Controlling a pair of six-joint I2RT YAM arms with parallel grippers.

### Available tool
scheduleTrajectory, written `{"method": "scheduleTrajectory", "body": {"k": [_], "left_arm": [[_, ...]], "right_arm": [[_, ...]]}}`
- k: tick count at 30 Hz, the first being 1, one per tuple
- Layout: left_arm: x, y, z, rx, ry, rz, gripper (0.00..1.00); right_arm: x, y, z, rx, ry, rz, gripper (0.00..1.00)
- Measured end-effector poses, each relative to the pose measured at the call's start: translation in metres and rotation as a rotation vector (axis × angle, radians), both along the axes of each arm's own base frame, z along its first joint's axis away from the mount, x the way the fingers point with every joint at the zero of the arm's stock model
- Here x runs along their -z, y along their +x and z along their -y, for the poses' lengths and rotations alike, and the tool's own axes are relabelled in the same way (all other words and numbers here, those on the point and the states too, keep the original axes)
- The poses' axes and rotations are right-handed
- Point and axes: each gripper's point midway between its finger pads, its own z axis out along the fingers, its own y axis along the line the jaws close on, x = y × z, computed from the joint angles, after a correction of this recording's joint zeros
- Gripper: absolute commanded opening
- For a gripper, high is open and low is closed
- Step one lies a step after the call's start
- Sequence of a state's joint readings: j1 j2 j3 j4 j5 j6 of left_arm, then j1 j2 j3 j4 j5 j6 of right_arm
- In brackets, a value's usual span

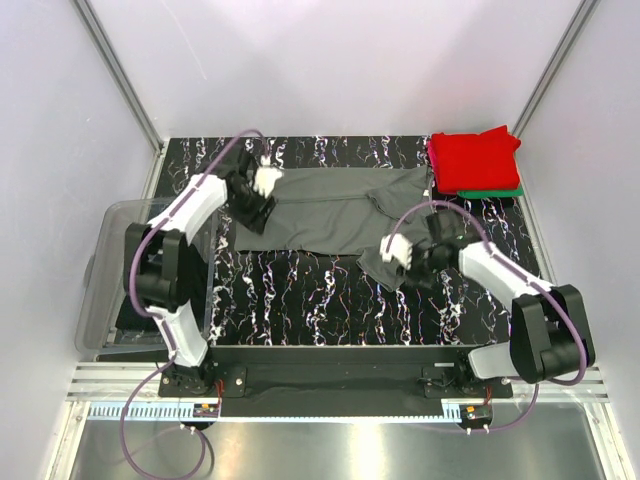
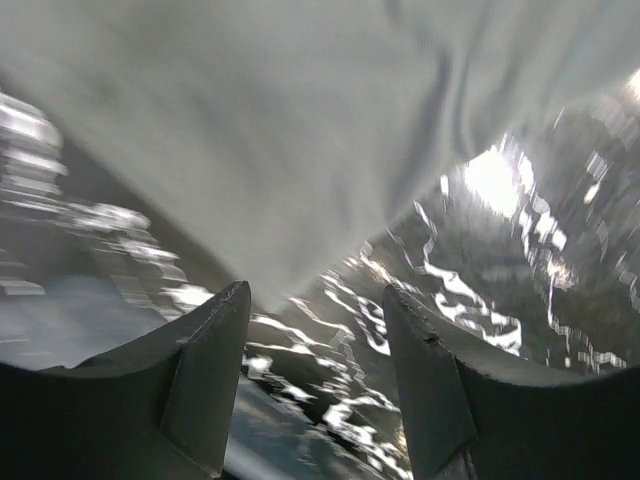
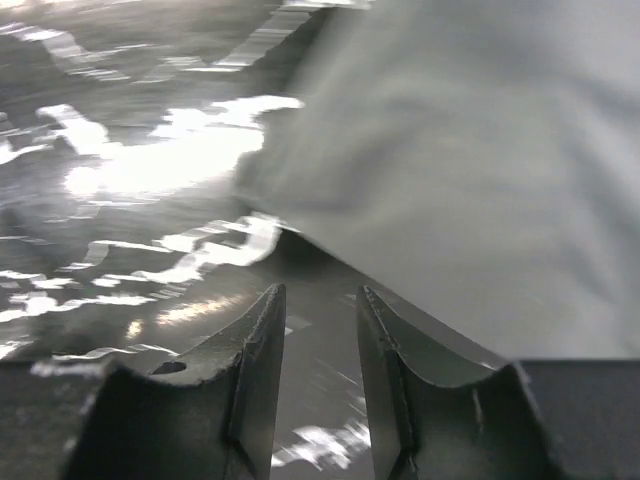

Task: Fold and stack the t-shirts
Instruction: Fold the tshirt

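A dark grey t-shirt (image 1: 340,212) lies spread across the black marbled table. At its left end my left gripper (image 1: 264,182) stands open; in the left wrist view the grey cloth (image 2: 300,120) lies just beyond the left gripper (image 2: 318,300), with only table between the fingers. My right gripper (image 1: 393,250) is at the shirt's near right sleeve. In the right wrist view the right gripper (image 3: 320,295) stands narrowly open, the cloth edge (image 3: 480,180) ahead and to the right, nothing between the fingers. A folded red t-shirt (image 1: 474,158) rests on a green one (image 1: 497,192) at the back right corner.
A clear plastic tub (image 1: 105,290) sits off the table's left edge beside the left arm. White walls and metal posts enclose the table on three sides. Bare marbled table (image 1: 300,295) stretches in front of the shirt.
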State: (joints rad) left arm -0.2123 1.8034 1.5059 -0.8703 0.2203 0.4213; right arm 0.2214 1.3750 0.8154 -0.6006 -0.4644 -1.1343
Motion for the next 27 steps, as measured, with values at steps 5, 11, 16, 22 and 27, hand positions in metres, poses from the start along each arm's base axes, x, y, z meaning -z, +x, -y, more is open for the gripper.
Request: {"method": "scheduleTrajectory", "body": {"k": [5, 11, 16, 22, 27], "left_arm": [[0.037, -0.025, -0.005, -0.002, 0.029, -0.147, 0.6], [0.029, -0.022, -0.005, -0.002, 0.023, -0.117, 0.59], [0.031, -0.023, -0.005, -0.003, 0.02, -0.118, 0.59], [0.033, -0.025, -0.007, -0.009, 0.021, -0.124, 0.59], [0.033, -0.023, -0.01, -0.021, 0.018, -0.122, 0.59]], "right_arm": [[0.022, -0.027, -0.024, -0.154, -0.022, -0.01, 0.43], [0.023, -0.017, -0.036, -0.193, -0.015, 0.037, 0.43], [0.029, -0.02, -0.042, -0.21, -0.019, 0.022, 0.43], [0.031, -0.024, -0.046, -0.227, -0.021, 0.011, 0.43], [0.034, -0.029, -0.044, -0.232, -0.03, -0.009, 0.43]]}}
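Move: The right hand goes for the t-shirt's near sleeve tip, about 3 cm back, 5 cm to its left and 5 cm below. The red t-shirt lies some 25 cm ahead and 13 cm to this hand's right. The left hand is bound for the t-shirt's near-left corner, roughly 5 cm back, 4 cm left and 10 cm below; the clear bin's middle is some 22 cm to that hand's left and 12 cm back. The right hand, fingers part-open throughout, settles over the sleeve tip, going about 4 cm left, 3 cm back and 3 cm down with a turn of some 15 degrees counter-clockwise; the drop and pull-back come mostly at the start, then it creeps left and a little lower. The left hand dips and draws back a few centimetres towards the near-left corner, its fingers tipping steeper, then hovers there, still open and clear of the cloth. ##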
